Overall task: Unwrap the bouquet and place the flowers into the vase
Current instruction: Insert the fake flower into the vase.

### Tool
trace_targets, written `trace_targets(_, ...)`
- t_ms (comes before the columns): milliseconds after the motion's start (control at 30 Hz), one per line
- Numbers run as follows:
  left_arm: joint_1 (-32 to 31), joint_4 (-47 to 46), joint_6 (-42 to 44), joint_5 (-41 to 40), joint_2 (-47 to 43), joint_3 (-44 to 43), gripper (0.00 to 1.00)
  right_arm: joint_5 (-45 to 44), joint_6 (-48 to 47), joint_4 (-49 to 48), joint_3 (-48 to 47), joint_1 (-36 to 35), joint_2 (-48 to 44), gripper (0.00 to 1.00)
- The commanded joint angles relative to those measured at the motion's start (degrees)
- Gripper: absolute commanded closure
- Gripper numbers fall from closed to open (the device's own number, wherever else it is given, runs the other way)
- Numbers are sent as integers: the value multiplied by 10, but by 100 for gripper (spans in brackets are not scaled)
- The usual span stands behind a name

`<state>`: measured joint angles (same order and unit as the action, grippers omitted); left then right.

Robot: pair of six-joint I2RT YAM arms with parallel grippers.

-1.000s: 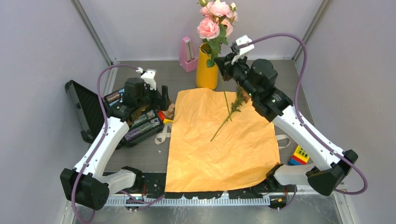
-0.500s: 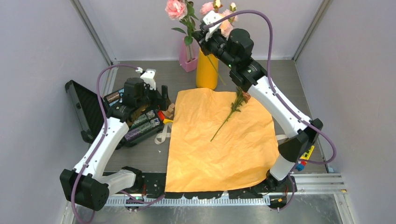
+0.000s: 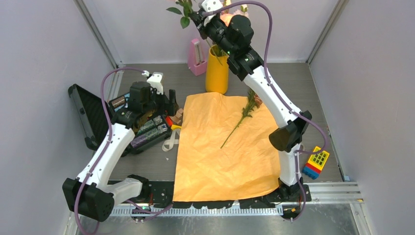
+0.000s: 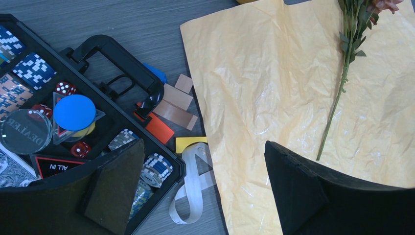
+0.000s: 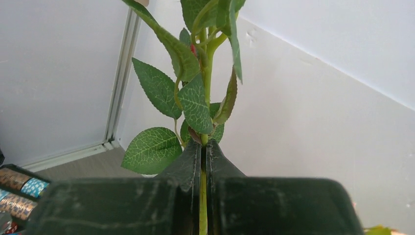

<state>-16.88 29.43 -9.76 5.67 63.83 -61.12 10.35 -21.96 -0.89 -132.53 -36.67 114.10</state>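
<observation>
The bouquet is undone: its orange paper lies flat on the table, also in the left wrist view. One leafy flower stem rests on it. The yellow vase stands behind the paper, and pink blooms peek out behind my right arm. My right gripper is raised high above the vase, shut on a thin green stem with leaves; its bloom is out of view. My left gripper hangs open over the paper's left edge, with nothing in it.
A pink metronome stands left of the vase. An open black case of poker chips and dice lies at the left. A beige ribbon and small coloured blocks sit beside it. Toy bricks are at the right.
My right arm has swung up and to the left with the flower, from beside the vase to high above it. The left arm has not moved.
</observation>
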Motion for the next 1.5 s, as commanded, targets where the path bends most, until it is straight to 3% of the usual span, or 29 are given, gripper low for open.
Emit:
trace_targets(0,-3,-23,10,9,-13,-2,5,12,-10,-35,-95,3,24,100)
trace_targets(233,-3,-23,9,10,-12,-3,5,12,-13,-43,-141,4,49,100)
trace_targets(700,-3,-24,8,12,-10,-2,5,9,-7,-54,-132,17,57,100)
trace_targets(1067,-3,-24,9,13,-7,-1,5,-1,38,-85,-53,48,40,100)
trace_targets(1467,-3,-24,8,15,-3,-2,5,-43,82,-164,106,66,7,100)
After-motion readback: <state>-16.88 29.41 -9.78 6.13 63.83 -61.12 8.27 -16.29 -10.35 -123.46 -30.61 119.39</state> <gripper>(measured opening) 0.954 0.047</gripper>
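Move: The right hand holds a flower by its stem. The vase stands about 13 cm ahead of this hand and 7 cm to its right, its middle some 40 cm below; the blooms already in it are 13 cm ahead, 12 cm right and 9 cm down. The pink metronome is roughly 12 cm farther out than the vase and 11 cm left of it. From the idle left hand the vase lies about 28 cm ahead, 23 cm right and 10 cm down. Keep the right fingers shut on the flower stem and raise it about 5 cm more, the fingertips tilting up a little. Then carry the flower forward some 8 cm and, ever faster, down about 13 cm towards the vase, easing slightly right and tipping the fingers back down about 15 degrees. ##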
